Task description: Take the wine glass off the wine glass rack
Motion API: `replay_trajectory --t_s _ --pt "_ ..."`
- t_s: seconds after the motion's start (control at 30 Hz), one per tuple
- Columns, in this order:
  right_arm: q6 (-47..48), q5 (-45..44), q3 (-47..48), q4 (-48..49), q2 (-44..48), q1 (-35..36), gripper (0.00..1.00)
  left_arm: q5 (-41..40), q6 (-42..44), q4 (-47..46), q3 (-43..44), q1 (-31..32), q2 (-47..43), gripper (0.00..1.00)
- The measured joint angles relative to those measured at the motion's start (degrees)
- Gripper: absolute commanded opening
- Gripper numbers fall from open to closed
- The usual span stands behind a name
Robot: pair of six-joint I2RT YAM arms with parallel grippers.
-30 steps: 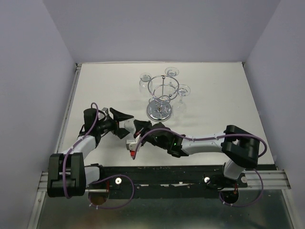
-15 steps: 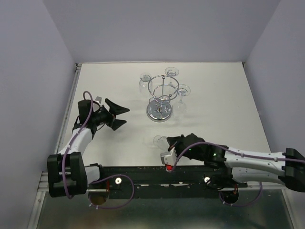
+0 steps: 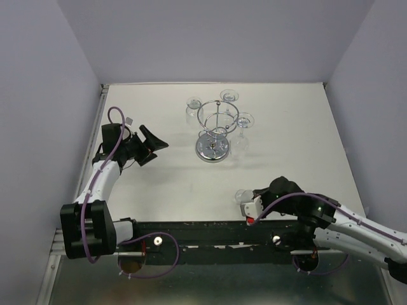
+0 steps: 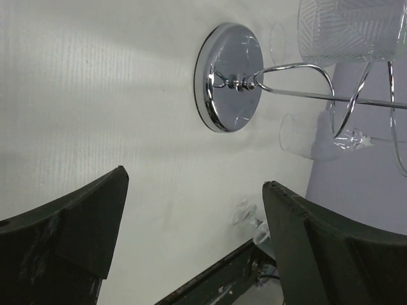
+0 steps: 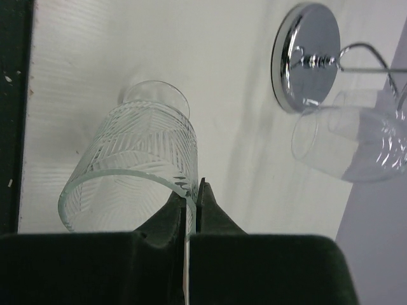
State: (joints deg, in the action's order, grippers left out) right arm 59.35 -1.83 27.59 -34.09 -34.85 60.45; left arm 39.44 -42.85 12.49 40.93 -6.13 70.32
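Observation:
The wine glass rack [image 3: 214, 130] stands at the middle back of the table on its round mirrored base [image 4: 230, 76] [image 5: 305, 57]. Three glasses hang from its ring; one [image 3: 245, 121] is on the right. A tumbler is off the rack, near the table's front edge on the right. My right gripper [image 3: 250, 202] [image 5: 194, 190] is shut on its rim, one finger inside the glass and one outside. Whether the tumbler's base touches the table I cannot tell. My left gripper [image 3: 151, 145] [image 4: 194, 179] stands wide open and empty, left of the rack.
Hanging glasses [image 4: 350, 28] [image 5: 343, 146] jut out beyond the rack's ring. The dark front rail [image 3: 210, 232] runs just below the held glass. Grey walls close in the table on the left, back and right.
The right arm carried the glass from front of centre to the right along the near edge. The left gripper opened wide and drew back to the left.

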Motion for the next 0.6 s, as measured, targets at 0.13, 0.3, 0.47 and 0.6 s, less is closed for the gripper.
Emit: replay_trajectory --t_s 0.13,0.3,0.47,0.6 --pt "-0.4 2.0 1.2 -2.3 -0.5 -9.4 0.01 -2.3 5.5 3.9 3.6 -0.2 0.0 0.99" --pt "-1.1 5.8 7.8 -6.8 -9.1 -25.0 0.01 -3.8 9.1 4.8 5.3 -0.2 0.0 0.99" --pt "-4.0 9.3 19.2 -13.0 -23.5 -42.2 0.01 -3.9 9.6 4.5 5.0 -0.2 0.0 0.99" --pt "-9.4 11.2 30.0 -15.7 -35.8 -51.9 0.01 -3.9 10.2 3.5 5.0 -0.3 0.3 0.99"
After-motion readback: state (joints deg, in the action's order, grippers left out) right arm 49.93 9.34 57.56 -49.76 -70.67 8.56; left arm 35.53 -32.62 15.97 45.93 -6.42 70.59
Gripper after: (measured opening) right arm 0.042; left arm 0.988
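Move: The right hand, by the table's front edge, holds the wine glass by its rim, the glass's middle some 6 cm below and 3 cm to the left. The bare table where the glass is being taken lies about 12 cm ahead, 13 cm right and 13 cm lower. The rack's base is about 15 cm ahead and 13 cm left, 12 cm lower; the nearest hanging glass is about 19 cm ahead, 4 cm left, slightly higher. From the left hand, the bare spot is some 43 cm right, 3 cm back and 15 cm lower. Still pinching the wine glass's rim between shut fingers, the right hand carries the glass right and forward, nearly 20 cm in all, to the open table right of the rack, rising a little late on. The wrist swings about 50 degrees clockwise and the fingers come to point more steeply down. The empty left hand, still wide open, eases a couple of centimetres up, forward and left. ##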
